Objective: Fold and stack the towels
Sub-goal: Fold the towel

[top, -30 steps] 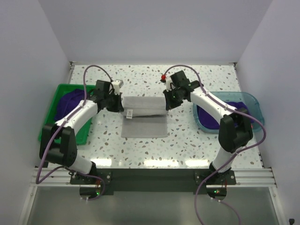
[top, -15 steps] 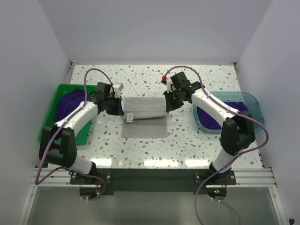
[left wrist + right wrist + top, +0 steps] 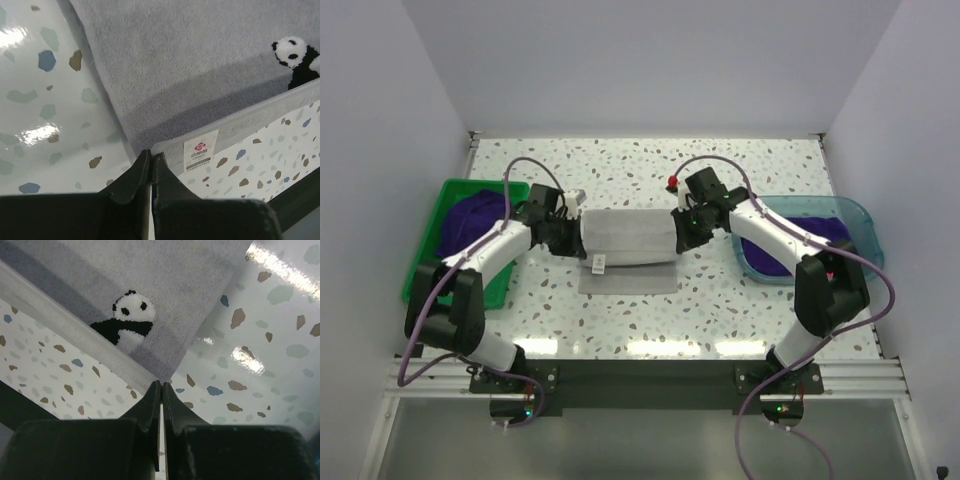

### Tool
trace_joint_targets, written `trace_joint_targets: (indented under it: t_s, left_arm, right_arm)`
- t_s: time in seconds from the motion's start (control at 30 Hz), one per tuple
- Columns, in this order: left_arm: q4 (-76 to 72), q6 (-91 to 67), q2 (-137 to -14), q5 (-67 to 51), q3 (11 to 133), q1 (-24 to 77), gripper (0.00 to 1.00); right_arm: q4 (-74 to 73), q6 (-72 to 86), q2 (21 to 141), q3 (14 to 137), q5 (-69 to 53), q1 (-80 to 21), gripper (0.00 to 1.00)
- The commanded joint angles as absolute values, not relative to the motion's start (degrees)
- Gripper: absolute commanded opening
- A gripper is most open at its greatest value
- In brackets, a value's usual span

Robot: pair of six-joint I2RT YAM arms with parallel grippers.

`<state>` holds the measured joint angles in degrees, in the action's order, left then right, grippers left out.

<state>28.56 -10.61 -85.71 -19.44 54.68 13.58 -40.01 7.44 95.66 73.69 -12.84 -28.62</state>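
Note:
A pale grey towel (image 3: 628,238) lies mid-table, its upper layer lifted and folded over the lower one. My left gripper (image 3: 575,240) is shut on the towel's left corner, beside the white label (image 3: 200,150). The hem runs right from its tips (image 3: 151,155). My right gripper (image 3: 682,238) is shut on the right corner, its tips (image 3: 161,385) pinching the hem just below the panda patch (image 3: 127,320). Dark purple towels lie in the green bin (image 3: 417,262) and in the teal tray (image 3: 855,215).
The green bin sits at the left edge of the speckled table (image 3: 720,300), the teal tray at the right edge. White walls close in the back and both sides. Both arms reach inward over the middle.
Both grippers have drawn the held towel edge toward the near side, so the upper layer now covers more of the lower one. Both stay shut.

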Motion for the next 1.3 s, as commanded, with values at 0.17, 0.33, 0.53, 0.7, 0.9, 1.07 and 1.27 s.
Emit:
trace_joint_targets:
  t_s: [0.17,0.33,0.53,0.7,0.9,1.07,1.27]
  left_arm:
    - [26.63,-11.86,-88.33,-17.14,49.57,12.92,0.0]
    - [25.4,-12.22,-88.15,-16.61,47.64,13.01,0.04]
    - [24.79,-12.57,-87.19,-17.23,46.06,13.18,0.13]
    - [24.26,-13.01,-86.66,-17.67,45.44,13.18,0.16]
    - [23.82,-14.06,-84.47,-17.84,44.65,13.18,0.35]
    - [23.12,-16.43,-79.73,-20.38,43.42,13.27,0.44]
    - [21.27,-22.49,-70.94,-20.48,40.26,13.18,0.69]
  right_arm:
    - [-35.07,8.0,98.35,66.71,-11.78,-27.95,0.0]
    - [-33.4,8.0,99.31,64.78,-13.36,-28.04,0.0]
    - [-31.56,8.0,99.76,62.84,-14.33,-28.3,0.0]
    - [-30.33,8.0,99.84,62.05,-14.59,-28.92,0.0]
    - [-30.58,7.12,99.41,61.61,-15.2,-29.44,0.03]
    - [-31.55,5.02,97.39,61.17,-16.26,-31.11,0.18]
    - [-31.73,2.38,92.03,57.75,-16.35,-35.68,0.26]
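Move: The doubled towel's loose upper edge hangs from both hands, its ends in the shut fingers. The lower layer's near left corner lies some 7 cm back, 1 cm left and 6 cm below the left hand. Its near right corner is about 7 cm back, straight in line and 8 cm below the right hand. The far fold's left end is roughly 12 cm ahead of the left hand and 1 cm left; the label hangs 4 cm to that hand's right and 1 cm back. The towel's held edge is brought down and back towards the lower layer's near edge: both hands sink, the left about 5 cm, the right about 7, while drawing back 3 to 4 cm. The left fingers then open wide, let go and rise nearly 4 cm; after them the right fingers part a little, low at its corner, as that hand slides farther back. ##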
